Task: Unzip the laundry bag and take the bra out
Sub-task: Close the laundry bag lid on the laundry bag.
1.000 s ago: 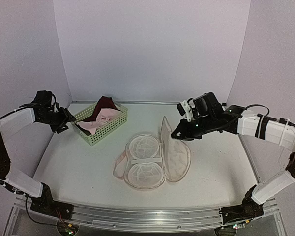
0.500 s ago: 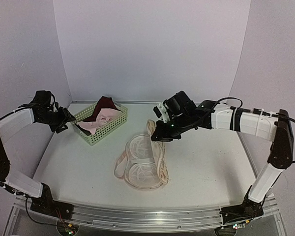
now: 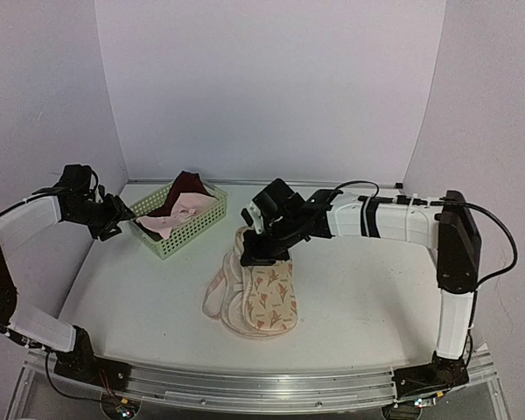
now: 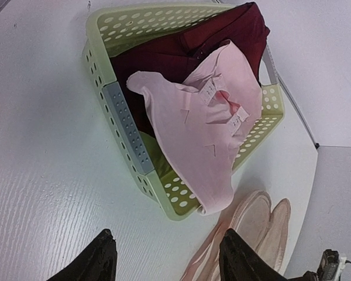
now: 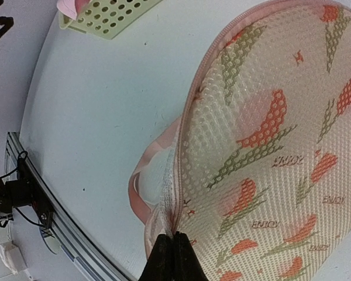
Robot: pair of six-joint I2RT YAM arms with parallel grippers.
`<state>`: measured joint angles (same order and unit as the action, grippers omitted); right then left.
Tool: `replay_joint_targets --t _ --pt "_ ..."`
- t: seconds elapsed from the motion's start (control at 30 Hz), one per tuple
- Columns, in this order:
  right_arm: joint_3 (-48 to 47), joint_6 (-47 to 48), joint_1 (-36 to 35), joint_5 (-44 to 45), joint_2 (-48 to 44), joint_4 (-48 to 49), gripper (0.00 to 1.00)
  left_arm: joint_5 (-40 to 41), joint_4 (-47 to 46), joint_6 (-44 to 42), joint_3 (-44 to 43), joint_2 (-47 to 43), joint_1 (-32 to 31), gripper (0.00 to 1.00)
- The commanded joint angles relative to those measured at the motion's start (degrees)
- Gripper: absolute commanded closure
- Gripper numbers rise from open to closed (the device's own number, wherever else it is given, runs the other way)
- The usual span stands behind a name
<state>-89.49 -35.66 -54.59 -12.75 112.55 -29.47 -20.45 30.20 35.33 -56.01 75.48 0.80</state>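
Note:
The cream laundry bag with orange and green motifs lies partly folded over mid-table, patterned side up. My right gripper is shut on its zipper rim, and the right wrist view shows the fingertips pinching the pink edge of the laundry bag at my right gripper. The pale pink bra, on top of a maroon garment, lies in the green basket. My left gripper hangs open just left of the basket, nothing between its fingers. In the left wrist view my left gripper faces the bra.
A pink strap loop sticks out from the bag's left side. The basket stands at the back left, and its corner shows in the right wrist view. Purple walls enclose the table on three sides.
My right gripper has swung left and down with the bag's raised flap, folding it over the lower half. The mesh inside is now partly covered. The left arm has not moved.

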Motion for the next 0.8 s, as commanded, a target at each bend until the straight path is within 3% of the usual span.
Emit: replay_joint_targets --t 0.0,0.27,0.47,0.77 --pt "-3.99 -0.84 -0.77 -0.34 3.07 1.09 0.96 -1.20 -0.57 -1.15 0.54 -1.93 -0.11 0.40" --pt "-7.56 -1.82 -1.22 -1.26 6.36 2.38 0.88 -1.35 -0.55 -1.23 0.77 -2.30 -0.15 0.40" --pt "-9.38 -1.85 -1.31 -1.47 5.29 3.80 0.60 -1.56 -0.57 -1.23 0.61 -2.52 -0.04 0.40" --pt "-5.00 0.72 -1.34 4.66 -1.86 6.86 0.35 -2.13 -0.52 -2.31 0.11 -3.86 -0.08 0.39"
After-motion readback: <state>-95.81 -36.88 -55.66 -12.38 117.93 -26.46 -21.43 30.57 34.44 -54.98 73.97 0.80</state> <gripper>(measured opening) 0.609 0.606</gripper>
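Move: The laundry bag's lid is already folded most of the way over, its free edge pinched in the right hand's shut fingers. The bag's middle lies about 3 cm back and 2 cm to the right of that hand, some 6 cm below; the carry strap is about 4 cm back and 10 cm left, the green basket roughly 13 cm ahead and 20 cm left. From the idle left hand, the bag's middle is about 10 cm back and 33 cm right. The lid's free edge is lowered towards the bag's left rim: the right hand, still pinching it at first, sinks about 3 cm, drifts left, then climbs back to around its starting height, ending some 3.5 cm farther left. On the way up the fingers spread from shut to a bit over half open and release the lid, with the wrist hardly turning. ##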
